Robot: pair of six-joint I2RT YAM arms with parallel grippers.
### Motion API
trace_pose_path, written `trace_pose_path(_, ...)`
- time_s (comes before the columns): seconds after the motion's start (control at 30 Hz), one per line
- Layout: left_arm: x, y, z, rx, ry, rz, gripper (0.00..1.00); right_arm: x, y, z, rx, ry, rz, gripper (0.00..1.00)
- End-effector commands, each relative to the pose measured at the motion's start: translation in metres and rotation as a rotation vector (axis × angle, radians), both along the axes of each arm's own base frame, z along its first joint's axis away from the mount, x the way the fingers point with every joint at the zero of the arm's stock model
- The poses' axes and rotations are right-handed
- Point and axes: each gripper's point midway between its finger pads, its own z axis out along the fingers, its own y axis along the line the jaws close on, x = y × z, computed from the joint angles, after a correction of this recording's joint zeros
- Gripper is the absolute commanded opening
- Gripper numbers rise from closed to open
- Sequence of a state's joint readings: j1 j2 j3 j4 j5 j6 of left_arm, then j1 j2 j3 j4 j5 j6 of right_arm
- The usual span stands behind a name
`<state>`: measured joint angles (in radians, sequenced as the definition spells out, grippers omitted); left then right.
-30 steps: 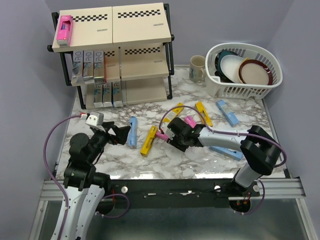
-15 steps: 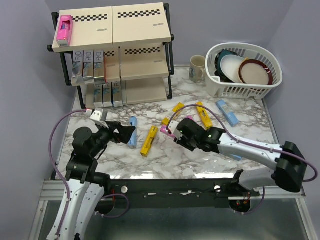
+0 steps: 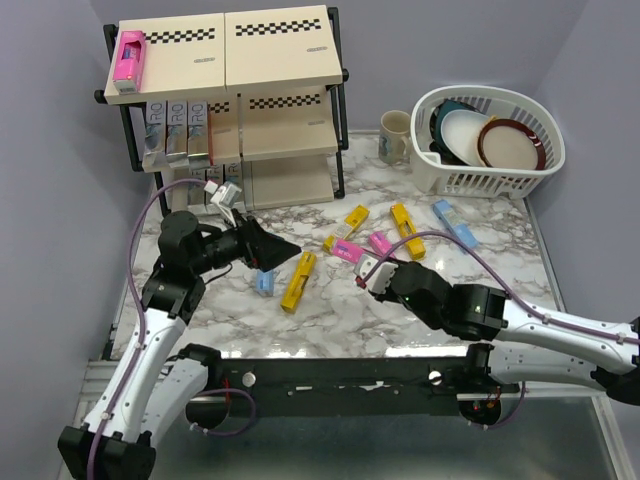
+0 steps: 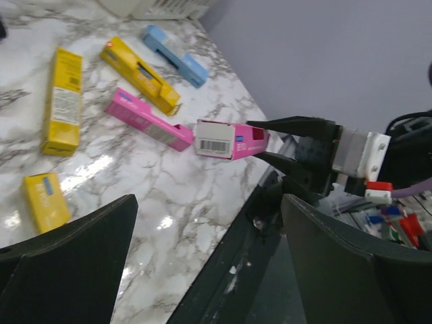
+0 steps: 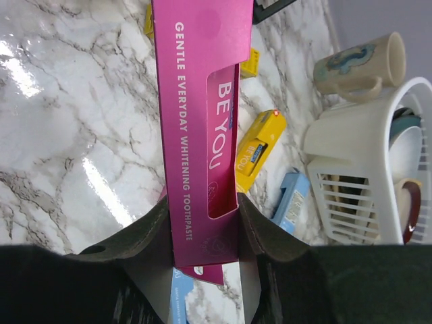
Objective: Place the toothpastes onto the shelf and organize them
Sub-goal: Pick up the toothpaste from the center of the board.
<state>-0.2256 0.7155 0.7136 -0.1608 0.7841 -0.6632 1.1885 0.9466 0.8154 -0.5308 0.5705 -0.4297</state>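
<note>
My right gripper (image 3: 372,274) is shut on a pink toothpaste carton (image 5: 202,135), which stands up between its pads (image 5: 266,229) and hangs above the marble table. The left wrist view shows that same carton (image 4: 229,140) held end-on in the air. My left gripper (image 3: 276,250) is open and holds nothing. It hovers over a light blue carton (image 3: 264,283), beside a yellow one (image 3: 299,280). More toothpastes lie mid-table: yellow (image 3: 347,222), pink (image 3: 380,242), yellow (image 3: 406,231), light blue (image 3: 453,224). The shelf (image 3: 280,60) carries a pink carton (image 3: 129,57) on top and silver cartons (image 3: 175,130) on its middle tier.
At the back right a white dish basket (image 3: 490,180) holds plates and bowls, with a mug (image 3: 395,135) next to it. The right wrist view shows the mug (image 5: 358,64) and basket (image 5: 364,162) past the held carton. The black front rail (image 3: 350,375) borders the table.
The right gripper closed on the pink carton and carried it up and slightly right. The left arm swung up and right over the light blue carton, still open.
</note>
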Motion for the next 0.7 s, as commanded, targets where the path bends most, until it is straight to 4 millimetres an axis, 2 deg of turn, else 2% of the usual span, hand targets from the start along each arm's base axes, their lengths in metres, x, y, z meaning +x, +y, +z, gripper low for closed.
trace_pose_path(0.0, -0.019, -0.030, 0.035, -0.079, -0.011, -0.193, 0.99, 0.002, -0.003, 0.026, 0.005, -0.150, -0.002, 0.39)
trace_pose_path(0.07, -0.026, -0.042, 0.042, -0.073, -0.029, -0.240, 0.99, -0.001, -0.001, 0.031, -0.001, -0.180, 0.008, 0.40)
trace_pose_path(0.13, -0.027, -0.055, 0.039, -0.054, -0.017, -0.278, 0.99, -0.003, 0.000, 0.038, 0.009, -0.206, 0.022, 0.40)
trace_pose_path(0.2, -0.017, -0.061, 0.033, -0.010, -0.003, -0.256, 0.99, -0.006, 0.003, 0.042, 0.020, -0.222, 0.040, 0.40)
trace_pose_path(0.33, -0.017, -0.078, 0.026, 0.024, 0.014, -0.299, 0.99, -0.011, 0.005, 0.050, 0.031, -0.247, 0.068, 0.40)
trace_pose_path(0.5, -0.024, -0.101, 0.020, 0.055, 0.013, -0.373, 0.99, -0.015, 0.007, 0.053, 0.049, -0.257, 0.090, 0.40)
trace_pose_path(0.67, -0.029, -0.113, 0.020, 0.058, -0.024, -0.427, 0.97, -0.020, 0.011, 0.051, 0.073, -0.240, 0.112, 0.40)
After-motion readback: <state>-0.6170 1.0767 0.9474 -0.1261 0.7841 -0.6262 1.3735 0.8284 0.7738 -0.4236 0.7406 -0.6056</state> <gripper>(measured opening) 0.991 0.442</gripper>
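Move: The pink toothpaste, held by one end in the right gripper, has its middle about 17 cm to the left gripper's right, 2 cm ahead and 6 cm lower; from the right hand point it is 6 cm left, 3 cm ahead, 1 cm up. On the table some 26 cm below the left gripper lie the near yellow toothpaste (3 ahead, 2 right), the far yellow one (17 ahead, 14 right) and the loose pink one (13 ahead, 22 right). Bring the left gripper about 10 cm to the right and slightly back towards the free end of the held pink toothpaste, arching up some 3 cm and then easing down, turning clockwise by roughly 25 degrees, fingers staying wide open. Meanwhile keep the right gripper's pinch, raise it about 4 cm while drawing back a little, and tip its fingers upward. ##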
